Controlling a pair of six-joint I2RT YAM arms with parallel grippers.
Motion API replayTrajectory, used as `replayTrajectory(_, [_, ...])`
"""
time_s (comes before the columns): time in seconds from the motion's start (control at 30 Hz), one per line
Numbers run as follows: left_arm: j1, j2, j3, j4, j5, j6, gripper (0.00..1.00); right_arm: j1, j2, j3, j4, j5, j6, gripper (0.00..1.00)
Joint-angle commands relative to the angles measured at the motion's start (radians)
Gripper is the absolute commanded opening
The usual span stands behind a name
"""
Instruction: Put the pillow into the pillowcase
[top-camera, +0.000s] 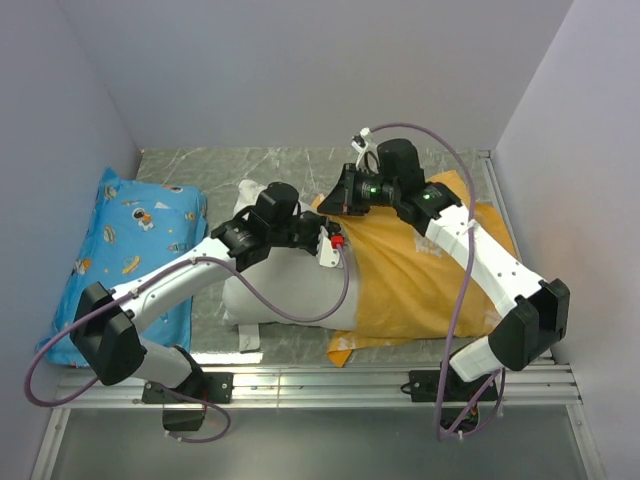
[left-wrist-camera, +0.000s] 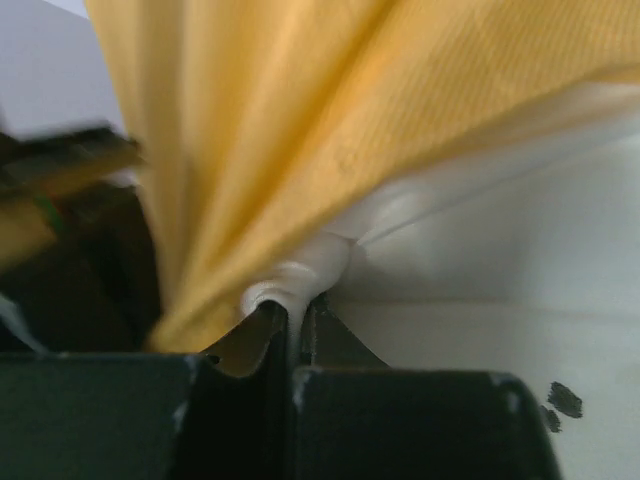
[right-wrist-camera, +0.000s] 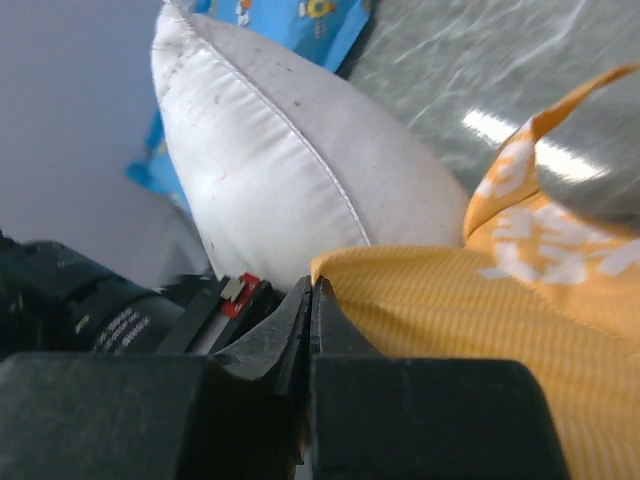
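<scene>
The white pillow (top-camera: 275, 290) lies in the middle of the table, and its right part is covered by the orange pillowcase (top-camera: 430, 275). My left gripper (top-camera: 328, 245) is at the case's mouth, above the pillow. In the left wrist view it (left-wrist-camera: 297, 305) is shut on a white fold at the pillowcase (left-wrist-camera: 330, 110) edge, and orange cloth fans up from the jaws. My right gripper (top-camera: 335, 205) sits just behind it. In the right wrist view it (right-wrist-camera: 311, 287) is shut on the orange hem of the pillowcase (right-wrist-camera: 450, 300), with the pillow (right-wrist-camera: 290, 170) bulging beyond.
A blue cartoon-print pillow (top-camera: 130, 250) lies at the left, against the wall. Grey walls close in the left, back and right sides. A metal rail (top-camera: 320, 380) runs along the near edge by the arm bases.
</scene>
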Motion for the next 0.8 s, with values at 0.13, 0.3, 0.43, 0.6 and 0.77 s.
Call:
replayTrajectory(0.13, [-0.050,-0.105,-0.089,0.244,0.048,0.050,0.00,0.071,-0.035,-0.182,0.265,-0.063,0.337,0.00])
replayTrajectory(0.3, [-0.010,-0.194,-0.120,0.218,0.014,0.080,0.00,-0.011,-0.084,-0.088,0.287,-0.084,0.304,0.00])
replayTrajectory(0.43, [0.035,-0.183,0.004,0.199,-0.013,0.058,0.00,-0.038,-0.066,0.171,0.274,-0.032,0.280,0.00])
replayTrajectory(0.6, [0.036,-0.205,0.018,0.269,-0.038,-0.008,0.00,0.034,-0.150,0.077,0.300,0.038,0.200,0.00])
replayTrajectory(0.77, [0.007,-0.263,-0.204,0.259,0.011,0.039,0.00,0.134,-0.167,-0.283,0.368,0.055,0.208,0.00])
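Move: The left hand holds a gathered pillow corner; the pillowcase's bulk lies about 26 cm to its right, 8 cm back and 14 cm below, the pillow's exposed bulk some 9 cm left, 11 cm back and 12 cm below. From the right hand, which pinches the pillowcase edge, that pillow bulk is roughly 8 cm left, 18 back and 17 below; the pillowcase's bulk is about 27 cm right, 15 back and 19 below. Keeping pillow corner and pillowcase edge pinched, both hands dip, flick up about 10–15 cm, then begin sinking again. ##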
